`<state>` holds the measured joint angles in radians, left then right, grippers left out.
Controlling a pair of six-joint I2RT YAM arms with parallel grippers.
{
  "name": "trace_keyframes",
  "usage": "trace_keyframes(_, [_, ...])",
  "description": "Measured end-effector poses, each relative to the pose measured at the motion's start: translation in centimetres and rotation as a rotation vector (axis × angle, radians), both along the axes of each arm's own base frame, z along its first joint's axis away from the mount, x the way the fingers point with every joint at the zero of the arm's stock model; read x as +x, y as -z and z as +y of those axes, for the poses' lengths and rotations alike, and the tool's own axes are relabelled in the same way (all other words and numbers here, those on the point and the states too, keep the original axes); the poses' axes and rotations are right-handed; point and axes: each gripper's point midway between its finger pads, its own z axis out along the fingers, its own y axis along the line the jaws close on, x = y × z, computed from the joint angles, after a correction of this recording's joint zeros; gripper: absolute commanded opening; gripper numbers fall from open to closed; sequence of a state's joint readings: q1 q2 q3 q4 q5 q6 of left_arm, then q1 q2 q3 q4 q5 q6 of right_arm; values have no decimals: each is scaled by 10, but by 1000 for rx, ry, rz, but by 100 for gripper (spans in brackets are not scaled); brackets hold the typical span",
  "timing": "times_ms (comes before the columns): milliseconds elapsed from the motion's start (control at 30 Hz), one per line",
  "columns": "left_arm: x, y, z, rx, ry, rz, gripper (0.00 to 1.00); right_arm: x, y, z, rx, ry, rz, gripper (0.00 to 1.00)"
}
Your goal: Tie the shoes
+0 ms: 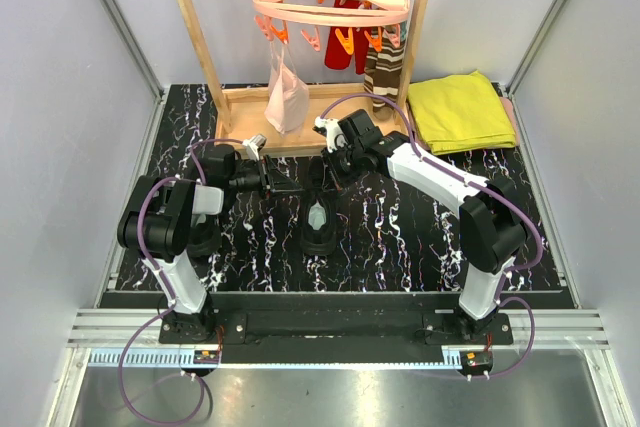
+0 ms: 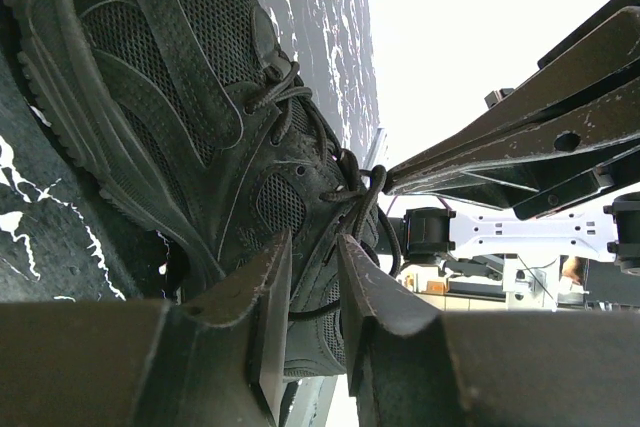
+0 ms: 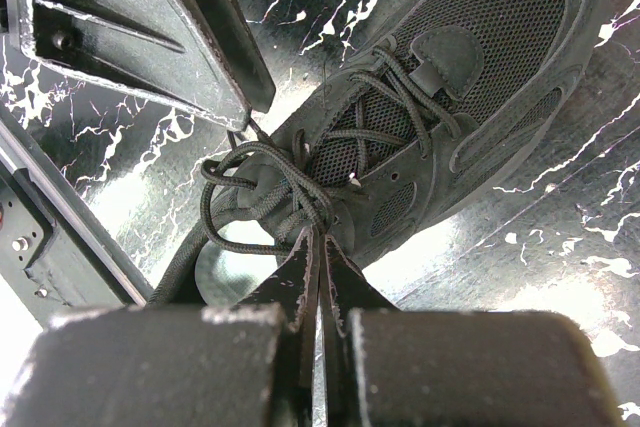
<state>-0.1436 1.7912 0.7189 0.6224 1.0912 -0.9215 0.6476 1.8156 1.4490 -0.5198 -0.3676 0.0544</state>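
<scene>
One black shoe (image 1: 318,224) with a pale insole lies mid-table on the black marbled table (image 1: 420,237). My right gripper (image 1: 333,165) hangs over its far end. In the right wrist view this gripper (image 3: 320,235) is shut, its tips pinching the black laces (image 3: 262,187) where the loops gather above the shoe (image 3: 480,57). My left gripper (image 1: 275,182) comes in from the left. In the left wrist view it (image 2: 313,242) stands slightly open against the shoe's side (image 2: 180,97), with a lace strand (image 2: 312,311) crossing the gap untouched. The other black shoe is partly hidden under my left arm.
A wooden rack (image 1: 300,97) stands at the back. A pink peg hanger (image 1: 330,2) on it carries a white cloth (image 1: 287,97), a red garment (image 1: 345,42) and striped brown socks (image 1: 385,67). A folded yellow towel (image 1: 460,112) lies at back right.
</scene>
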Motion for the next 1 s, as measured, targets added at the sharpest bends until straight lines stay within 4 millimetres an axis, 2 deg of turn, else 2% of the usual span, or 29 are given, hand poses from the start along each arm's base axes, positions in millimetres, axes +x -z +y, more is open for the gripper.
trace_keyframes(100, [0, 0, 0, -2, 1, 2, 26, 0, 0, 0, 0, 0, 0, 0])
trace_keyframes(367, [2, -5, -1, -16, -6, -1, 14, 0, 1, 0, -2, 0, 3, 0])
trace_keyframes(500, [4, -7, -1, -25, -9, -2, 0, 0, 1, 0, -1, -1, 3, 0])
trace_keyframes(667, [4, -9, -2, -33, -9, -6, 0, -1, -1, 3, 11, -10, 6, 2])
trace_keyframes(700, [4, -9, -1, -33, -9, -6, 0, 0, -2, 3, 13, -11, 5, 6])
trace_keyframes(733, [4, -9, -1, -32, -10, -4, 0, 0, -4, 4, 16, -12, 2, 23])
trace_keyframes(800, [4, -8, 0, -25, -14, -5, 0, 2, -7, 5, 21, -13, -4, 33])
trace_keyframes(833, [5, -8, 2, -18, -19, -6, 0, 3, -9, 6, 24, -14, -9, 42])
trace_keyframes(1000, [5, -17, 16, 40, -49, -59, 0, 4, -19, 11, 47, -59, -41, 64])
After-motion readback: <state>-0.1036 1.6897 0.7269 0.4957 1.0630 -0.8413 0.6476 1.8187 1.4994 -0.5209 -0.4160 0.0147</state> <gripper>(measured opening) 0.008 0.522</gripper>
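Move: Between the left fingers, or just past their tips, lies a lace strand about 1 cm to the right and 1 cm below; the lace knot on the black shoe is some 4 cm right and 3 cm down, with the second shoe about 21 cm left and 5 cm back, 8 cm lower. The right hand, pinching a lace loop, has the same knot about 2 cm to its left, 1 cm ahead and 4 cm below. Closing fully on the lace strand while rising about 1 cm, the left hand keeps its sideways, rightward-pointing attitude, then draws off up and to the left, away from the knot. The right hand holds its loop shut and still for most of this time, then opens to about half, letting the loop go, and lifts some 1.5 cm with a small shift to the left. ##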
